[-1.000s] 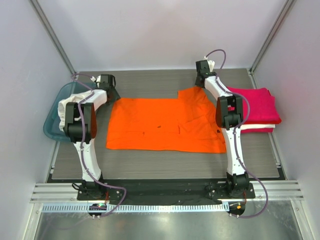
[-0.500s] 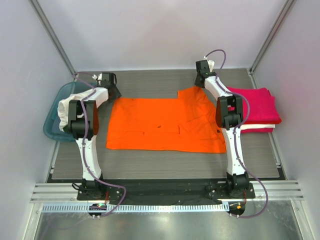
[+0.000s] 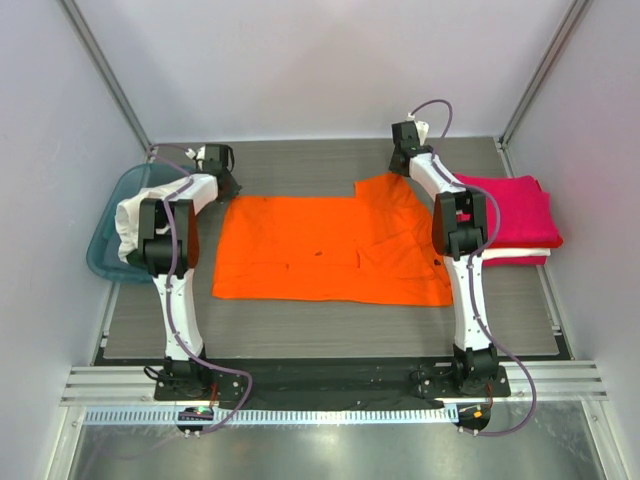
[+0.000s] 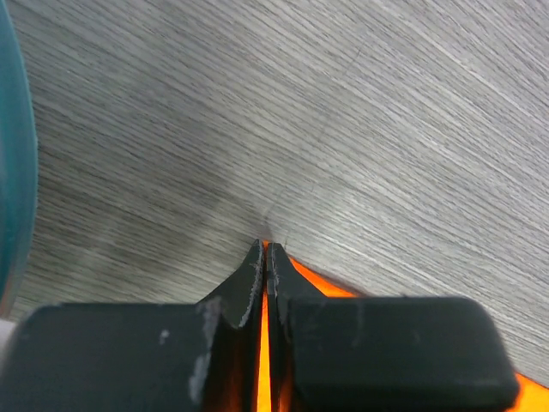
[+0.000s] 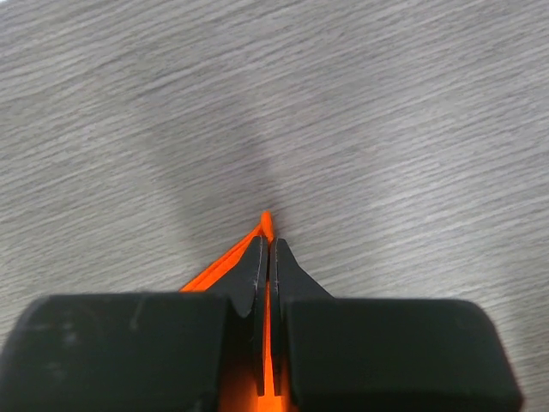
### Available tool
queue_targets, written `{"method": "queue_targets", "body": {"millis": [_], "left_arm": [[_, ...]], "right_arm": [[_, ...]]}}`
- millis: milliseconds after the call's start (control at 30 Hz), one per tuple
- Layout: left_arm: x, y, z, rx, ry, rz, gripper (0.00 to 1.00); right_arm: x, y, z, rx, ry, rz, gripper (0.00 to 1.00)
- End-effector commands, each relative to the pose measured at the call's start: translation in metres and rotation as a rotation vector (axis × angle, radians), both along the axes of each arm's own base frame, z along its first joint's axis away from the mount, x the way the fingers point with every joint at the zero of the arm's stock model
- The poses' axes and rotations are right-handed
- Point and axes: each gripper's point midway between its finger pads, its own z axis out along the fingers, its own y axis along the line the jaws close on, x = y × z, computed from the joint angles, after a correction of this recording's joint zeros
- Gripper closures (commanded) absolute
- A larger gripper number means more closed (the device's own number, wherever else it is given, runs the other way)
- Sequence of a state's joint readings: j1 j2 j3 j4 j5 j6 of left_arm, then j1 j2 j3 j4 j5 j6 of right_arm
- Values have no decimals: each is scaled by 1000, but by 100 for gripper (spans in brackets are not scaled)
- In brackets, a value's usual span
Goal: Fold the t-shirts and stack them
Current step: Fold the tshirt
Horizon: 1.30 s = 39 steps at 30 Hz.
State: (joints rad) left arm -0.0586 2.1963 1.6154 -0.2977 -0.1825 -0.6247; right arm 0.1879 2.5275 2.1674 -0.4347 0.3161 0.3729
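Note:
An orange t-shirt (image 3: 320,248) lies spread flat on the grey table. My left gripper (image 3: 228,187) is shut on its far left corner; orange cloth (image 4: 264,343) shows pinched between the closed fingers in the left wrist view. My right gripper (image 3: 402,170) is shut on the shirt's far right corner; an orange fold (image 5: 267,225) pokes out past the fingertips in the right wrist view. A stack of folded shirts, magenta (image 3: 515,210) on top with white beneath, sits at the right.
A teal basket (image 3: 108,240) holding a white shirt (image 3: 130,215) stands at the left, its rim (image 4: 15,154) edging the left wrist view. Metal frame posts and white walls enclose the table (image 3: 330,325).
The left arm has shifted slightly toward the far side, with its gripper still on the shirt's corner. The right arm and the shirt look unchanged.

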Motion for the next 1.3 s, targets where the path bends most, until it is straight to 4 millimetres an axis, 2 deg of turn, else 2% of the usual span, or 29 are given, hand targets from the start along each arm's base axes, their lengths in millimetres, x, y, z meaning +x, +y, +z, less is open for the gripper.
{"method": "queue_targets", "body": {"millis": [0, 100, 167, 200, 233, 267, 300, 333, 367, 467, 500, 567, 600, 667, 700, 733, 800, 900, 1033, 1100, 1133, 1167, 1267], "left_arm": [[2, 0, 3, 6, -9, 2, 100], [0, 0, 8, 12, -32, 3, 100], [4, 0, 21, 10, -82, 2, 100], [-1, 1, 19, 14, -82, 2, 100], [1, 0, 24, 14, -106, -1, 100], [2, 1, 35, 19, -132, 2, 100], [-2, 1, 33, 25, -130, 1, 100], [-1, 1, 39, 26, -152, 3, 100], [-1, 0, 48, 25, -174, 4, 99], [-5, 1, 54, 27, -204, 5, 100], [-8, 2, 59, 28, -215, 7, 100], [-8, 3, 67, 31, -245, 7, 100], [-12, 3, 71, 32, -254, 7, 100], [-14, 7, 79, 43, -280, 26, 100], [-16, 8, 87, 47, -309, 34, 100], [-18, 10, 90, 54, -323, 44, 100], [-23, 12, 97, 57, -357, 50, 100], [-29, 16, 99, 72, -368, 60, 100], [-34, 19, 100, 82, -380, 77, 100], [-37, 22, 98, 86, -381, 90, 100], [-37, 22, 97, 80, -385, 96, 100], [-41, 23, 91, 84, -379, 102, 100], [-39, 22, 90, 76, -407, 105, 100]], "right_arm": [[-8, -2, 43, 10, -36, -8, 99], [-13, -7, 56, -6, -50, -22, 99], [-17, -11, 71, -10, -70, -28, 99], [-18, -10, 76, -10, -78, -26, 99], [-22, -11, 77, -14, -76, -27, 99], [-24, -12, 89, -11, -93, -27, 99], [-25, -12, 95, -11, -107, -27, 99], [-30, -15, 93, -14, -98, -31, 99], [-32, -14, 105, -13, -119, -29, 99], [-40, -17, 107, -18, -121, -26, 99], [-42, -17, 118, -14, -146, -26, 99], [-49, -17, 115, -15, -137, -18, 99], [-51, -17, 124, -10, -154, -14, 99], [-58, -17, 121, -9, -143, -2, 99], [-61, -14, 130, 4, -162, 11, 99], [-67, -15, 125, 4, -148, 12, 99], [-76, -17, 129, 9, -160, 7, 99], [-84, -18, 139, 14, -178, 8, 99], [-101, -18, 163, 35, -210, 25, 99], [-111, -18, 167, 48, -203, 20, 99], [-119, -19, 160, 49, -183, 16, 99], [-126, -20, 170, 55, -195, 14, 99], [-143, -22, 161, 65, -168, 12, 99]]}}
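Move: Each closed hand already holds a far corner of the orange t-shirt. From the left hand the near hem's left corner lies about 35 cm back, 1 cm left; the basket's middle is some 16 cm left, 8 cm back. From the right hand the hem's right corner is roughly 43 cm back, 8 cm right, and the folded stack 22 cm right, 16 cm back. The hem lies about 1 cm lower; basket and stack stand slightly higher. Both keep pinching and lift back towards the near hem: right about 14 cm up, left some 6 cm up. ##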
